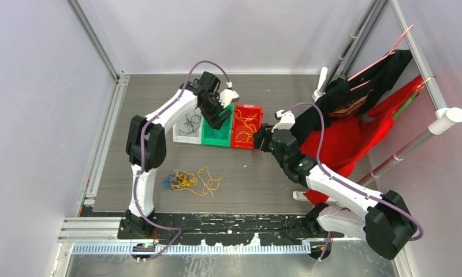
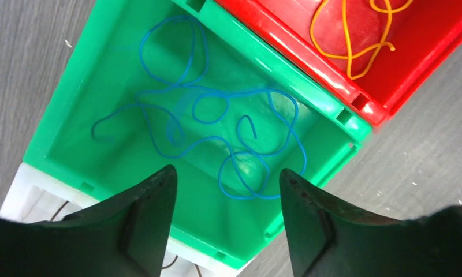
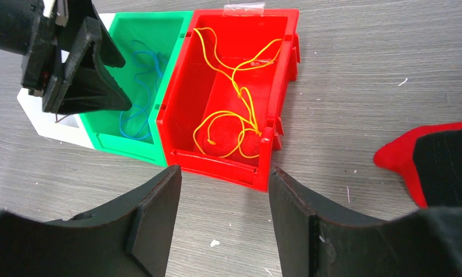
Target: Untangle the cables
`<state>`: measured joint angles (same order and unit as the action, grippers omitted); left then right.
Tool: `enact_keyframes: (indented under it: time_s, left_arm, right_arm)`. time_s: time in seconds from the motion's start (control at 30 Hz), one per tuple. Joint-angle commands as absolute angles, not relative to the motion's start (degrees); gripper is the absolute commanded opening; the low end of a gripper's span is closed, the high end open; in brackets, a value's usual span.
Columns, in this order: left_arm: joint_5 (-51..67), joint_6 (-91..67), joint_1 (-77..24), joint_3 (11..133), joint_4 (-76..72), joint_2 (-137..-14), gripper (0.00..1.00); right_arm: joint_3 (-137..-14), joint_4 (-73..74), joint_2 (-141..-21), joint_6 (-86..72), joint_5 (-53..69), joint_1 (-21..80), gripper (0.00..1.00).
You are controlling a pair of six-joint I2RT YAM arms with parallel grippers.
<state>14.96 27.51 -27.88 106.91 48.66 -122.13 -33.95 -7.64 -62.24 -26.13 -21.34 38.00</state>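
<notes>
A tangle of yellow-orange, blue and dark cables lies on the table in front of the bins. My left gripper hangs open over the green bin, above loose blue cables, with nothing between its fingers. In the top view the left gripper is above the green bin. My right gripper is open and empty, just short of the red bin, which holds yellow cables. From above, the right gripper sits beside the red bin.
A white bin with dark cables stands left of the green one. Red and black clothes hang on a rack at the right, and a red cloth edge reaches the table near my right gripper.
</notes>
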Motion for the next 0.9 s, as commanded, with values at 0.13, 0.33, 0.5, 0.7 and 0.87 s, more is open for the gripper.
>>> enact_keyframes:
  time_s: [0.13,0.33,0.5,0.7,0.87]
  left_arm:
    - [25.2,24.86,-26.56,113.13,55.57,-117.17,0.81]
    - [28.43,23.4,-26.32,115.63,60.24,-113.29,0.95]
    - [30.65,24.47,-22.03,119.53,71.36,-110.68,1.0]
    - [37.97,39.52,-9.15,107.4,84.71,-100.53,0.99]
    - [36.12,53.73,-0.8,85.78,88.62,-90.68,0.94]
  right_arm:
    - [-35.48,-10.09,-61.87,-26.63,-19.22,37.68,0.61]
    - [-37.04,-9.38,-62.53,-25.36,-17.63,37.65,0.61]
    - [-38.31,-8.88,-62.68,-24.03,-13.72,37.66,0.64]
    - [-39.3,-9.28,-63.66,-23.46,-8.17,37.63,0.66]
    - [-40.53,-9.73,-64.96,-23.53,-4.03,37.71,0.66]
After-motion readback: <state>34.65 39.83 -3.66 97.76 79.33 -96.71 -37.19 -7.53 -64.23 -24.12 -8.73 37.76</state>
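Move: The tangled cables lie about 17 cm back and 12 cm to the left of the left hand, some 8 cm lower. Under its fingers is the green tray with the freed blue cable, its middle about 4 cm ahead; the white tray is roughly 11 cm left and 5 cm ahead, the red one 11 cm right and 4 cm ahead. From the right hand the tangle lies about 27 cm left, 7 cm back and 15 cm below. Holding nothing, the left hand leaves the green tray for the tangled cables: it first rises about 10 cm, easing back a little, then sweeps quickly left and back, ending high over the table some 15 cm farther left and 11 cm farther back. Its half-open fingers spread nearly fully and the wrist tilts some 20 degrees. The right hand swings about 4 cm left, turning slightly counter-clockwise, fingers still open and empty. ##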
